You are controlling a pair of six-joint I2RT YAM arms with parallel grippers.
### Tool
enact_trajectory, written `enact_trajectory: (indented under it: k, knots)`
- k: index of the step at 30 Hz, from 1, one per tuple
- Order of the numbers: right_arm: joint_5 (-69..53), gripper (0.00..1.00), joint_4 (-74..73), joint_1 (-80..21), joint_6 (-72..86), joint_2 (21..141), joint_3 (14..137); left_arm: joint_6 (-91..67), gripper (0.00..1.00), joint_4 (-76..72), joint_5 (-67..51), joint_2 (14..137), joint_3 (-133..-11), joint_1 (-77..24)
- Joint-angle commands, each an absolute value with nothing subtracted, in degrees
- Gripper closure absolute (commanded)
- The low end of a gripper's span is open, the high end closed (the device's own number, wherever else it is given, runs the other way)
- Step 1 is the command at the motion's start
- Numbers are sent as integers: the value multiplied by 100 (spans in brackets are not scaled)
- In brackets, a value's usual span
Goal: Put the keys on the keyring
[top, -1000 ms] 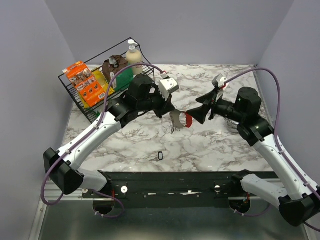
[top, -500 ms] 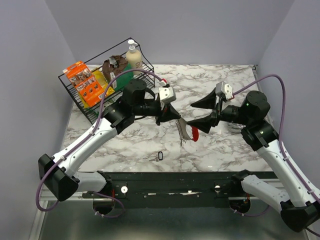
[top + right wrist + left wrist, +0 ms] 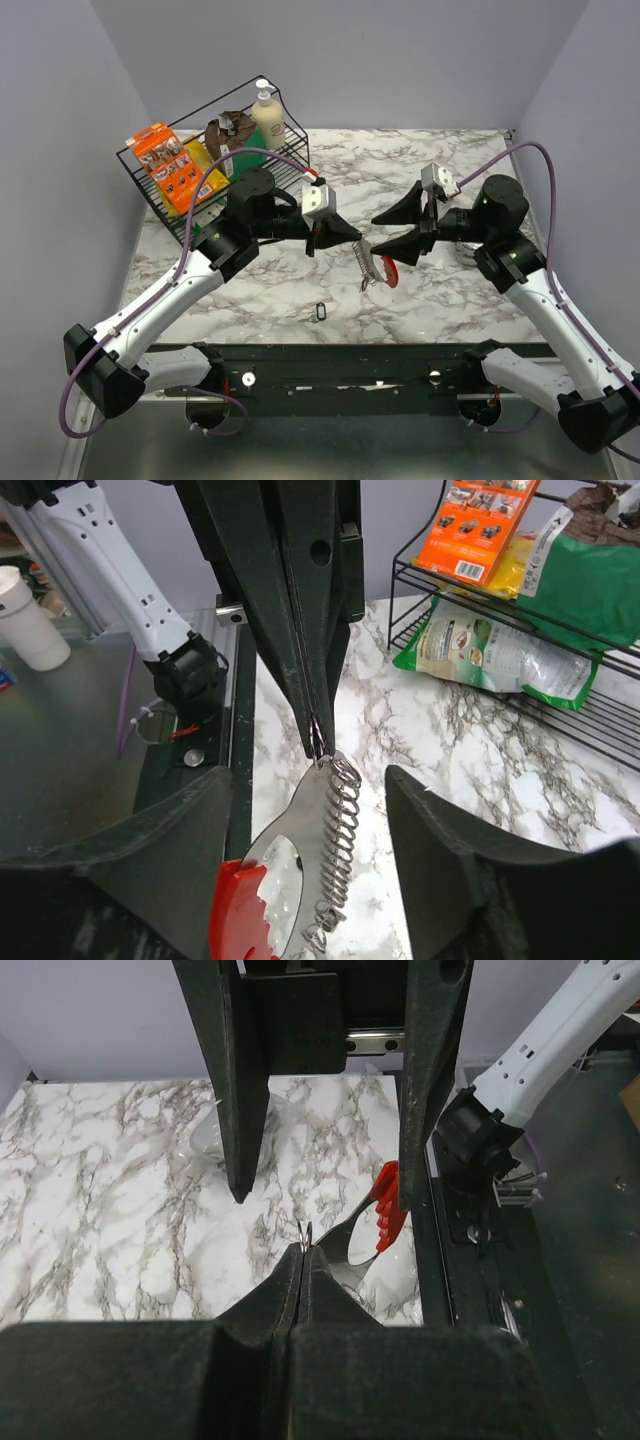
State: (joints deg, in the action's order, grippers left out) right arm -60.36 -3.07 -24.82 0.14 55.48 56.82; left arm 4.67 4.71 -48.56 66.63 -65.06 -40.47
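My left gripper (image 3: 347, 240) is shut on the thin wire ring at the top of the keyring (image 3: 374, 266), which hangs above the table: a silvery plate with a coiled spring and a red clip (image 3: 389, 272). In the left wrist view the shut left gripper (image 3: 303, 1248) pinches the ring, with the keyring (image 3: 352, 1246) beyond. My right gripper (image 3: 381, 240) is open, one finger on each side of the keyring. The right wrist view shows the right gripper (image 3: 305, 865) straddling the keyring (image 3: 322, 850). One small dark oval key (image 3: 320, 311) lies on the marble near the front edge.
A black wire basket (image 3: 158, 208) stands at the back left with an orange packet (image 3: 167, 166), a green bag (image 3: 243, 157) and a soap bottle (image 3: 266, 110). The black rail (image 3: 350, 358) with the arm bases runs along the near edge.
The left gripper has carried the keyring a little up, toward the front and to the right. The right gripper has turned so that its fingers flank the keyring, and they have narrowed slightly.
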Motion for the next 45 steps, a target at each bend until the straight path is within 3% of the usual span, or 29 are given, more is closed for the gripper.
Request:
enact_trajectory:
  k: [1,4,6,11,18,26,29,32,39,40,41,43,44,45]
  knots:
    - [-6468,33,167,-2531,526,5756,5757,396,100,114,-5045,6635,-6513,-4043]
    - [-6416,37,298,-2531,694,5818,5739,343,100,114,-5071,6697,-6539,-4052]
    - [-6329,49,352,-2531,729,5801,5713,334,100,114,-5071,6741,-6548,-4043]
    - [-6170,54,360,-2531,756,5810,5713,246,100,53,-5071,6811,-6539,-4052]
    - [-6232,71,325,-2531,782,5915,5713,106,100,35,-5080,6864,-6548,-4052]
    - [-6223,78,220,-2531,694,5994,5651,26,100,-167,-5141,6882,-6548,-4061]
    - [-6231,85,229,-2531,694,6012,5643,26,100,-202,-5159,6908,-6557,-4078]
    - [-6205,99,220,-2531,703,6003,5643,-123,100,-185,-5177,6917,-6548,-4096]
    - [-6196,99,193,-2523,659,5968,5634,158,100,70,-5045,6821,-6557,-4087]
    - [-6196,99,185,-2540,668,5976,5625,202,95,175,-4967,6820,-6565,-4087]
    - [-6196,99,193,-2531,668,5959,5625,307,79,324,-4922,6803,-6583,-4087]
    - [-6196,100,193,-2531,668,5941,5625,386,65,465,-4791,6768,-6600,-4087]
    - [-6188,99,193,-2531,668,5915,5625,404,52,527,-4712,6741,-6583,-4087]
    - [-6170,99,193,-2531,668,5889,5625,457,49,536,-4694,6689,-6566,-4087]
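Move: The wire loop at the end of the red-and-silver keyring, already pinched in the left fingers, sticks out about 1 cm to the right of the left hand point at the same height. From the open right hand it lies some 2 cm to the left, 1 cm ahead and level. The wire coil hangs about 3 cm straight below the right hand, and the red handle some 3 cm back, 2 cm right and 5 cm below it. The right hand eases about 1 cm left and 1 cm forward towards the loop at the left fingertips, tipping some 5 degrees, while its wide-open fingers close gradually and pinch the loop; the left hand keeps its hold meanwhile, edging just under 1 cm right to meet it. With the right fingers shut and nearly still, the left fingers open to a little under half at the very end, letting go of the loop and standing on either side of the wire. ##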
